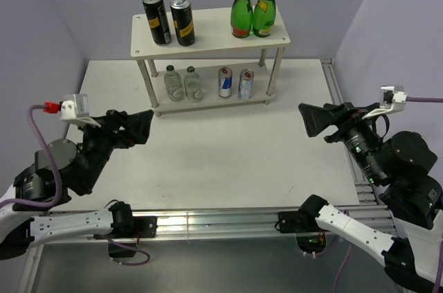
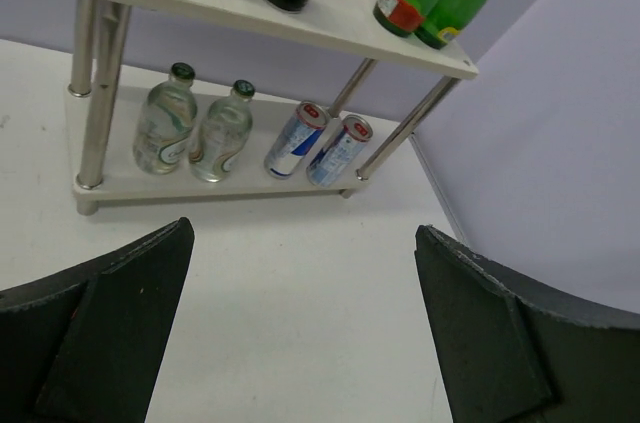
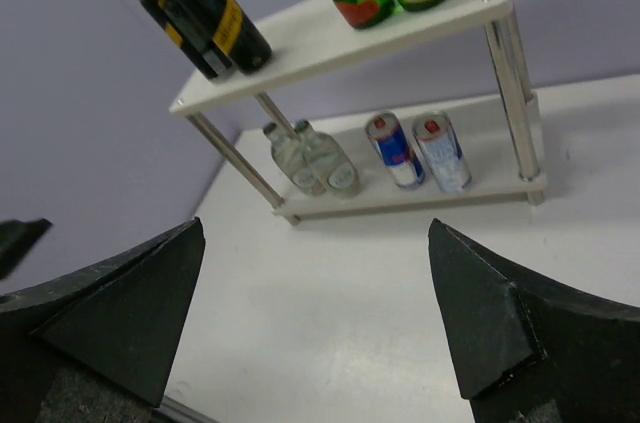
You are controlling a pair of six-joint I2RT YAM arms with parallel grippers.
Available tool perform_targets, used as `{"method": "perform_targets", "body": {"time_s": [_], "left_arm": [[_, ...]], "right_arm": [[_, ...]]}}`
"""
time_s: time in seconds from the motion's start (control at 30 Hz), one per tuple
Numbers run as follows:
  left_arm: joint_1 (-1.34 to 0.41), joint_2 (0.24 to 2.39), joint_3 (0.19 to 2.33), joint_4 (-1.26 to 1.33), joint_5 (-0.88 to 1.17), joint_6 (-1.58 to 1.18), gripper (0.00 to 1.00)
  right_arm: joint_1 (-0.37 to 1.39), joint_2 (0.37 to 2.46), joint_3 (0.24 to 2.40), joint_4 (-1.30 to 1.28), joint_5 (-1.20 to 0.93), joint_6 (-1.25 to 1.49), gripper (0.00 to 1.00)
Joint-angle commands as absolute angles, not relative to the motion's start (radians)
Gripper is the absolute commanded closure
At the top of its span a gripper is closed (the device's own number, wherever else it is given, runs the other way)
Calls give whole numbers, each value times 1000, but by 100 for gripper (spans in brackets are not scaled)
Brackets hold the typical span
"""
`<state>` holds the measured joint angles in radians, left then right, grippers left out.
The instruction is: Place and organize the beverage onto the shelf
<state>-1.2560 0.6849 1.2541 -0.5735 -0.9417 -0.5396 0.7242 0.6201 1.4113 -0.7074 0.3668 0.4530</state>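
The two-tier beige shelf (image 1: 211, 38) stands at the back of the table. Two black-and-yellow cans (image 1: 169, 19) stand on its top board at the left. Two clear bottles (image 1: 183, 84) and two silver-blue cans (image 1: 235, 83) stand on the lower board. They also show in the left wrist view: bottles (image 2: 192, 129), slim cans (image 2: 318, 142). In the right wrist view I see the bottles (image 3: 312, 160) and slim cans (image 3: 418, 151). My left gripper (image 1: 145, 125) is open and empty at the left. My right gripper (image 1: 308, 118) is open and empty at the right. Both are well short of the shelf.
Two tall green glass bottles (image 1: 252, 7) stand on the top board at the right. The white table (image 1: 221, 161) lies between the grippers and the shelf. Purple walls close the back and sides. A metal rail (image 1: 208, 220) runs along the near edge.
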Motion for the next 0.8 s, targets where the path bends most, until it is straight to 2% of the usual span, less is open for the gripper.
{"method": "perform_targets", "body": {"time_s": [0.0,0.77], "left_arm": [[-1256,660,1178,-655,-963,-531,1],[-1256,680,1141,-706,-1039,-574,1]], "right_arm": [[730,634,1393,-842,328,390,0],[730,618,1344,-804,379,347,0]]}}
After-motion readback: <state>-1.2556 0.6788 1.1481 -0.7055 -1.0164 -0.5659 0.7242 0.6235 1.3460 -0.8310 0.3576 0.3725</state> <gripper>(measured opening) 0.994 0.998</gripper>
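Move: The last-placed silver-blue can already stands on the lower shelf, about 32 cm ahead of the left hand, 29 cm to its right and 29 cm below. The red-and-blue can stands some 7 cm to the left of it, and the nearer clear bottle about 18 cm to its left, both level with it in depth. From the right hand the silver-blue can lies roughly 33 cm ahead, 10 cm left and 33 cm below. Both empty, open hands sink about 6 cm in front of the shelf, outer sides rolling up some 10 degrees. ##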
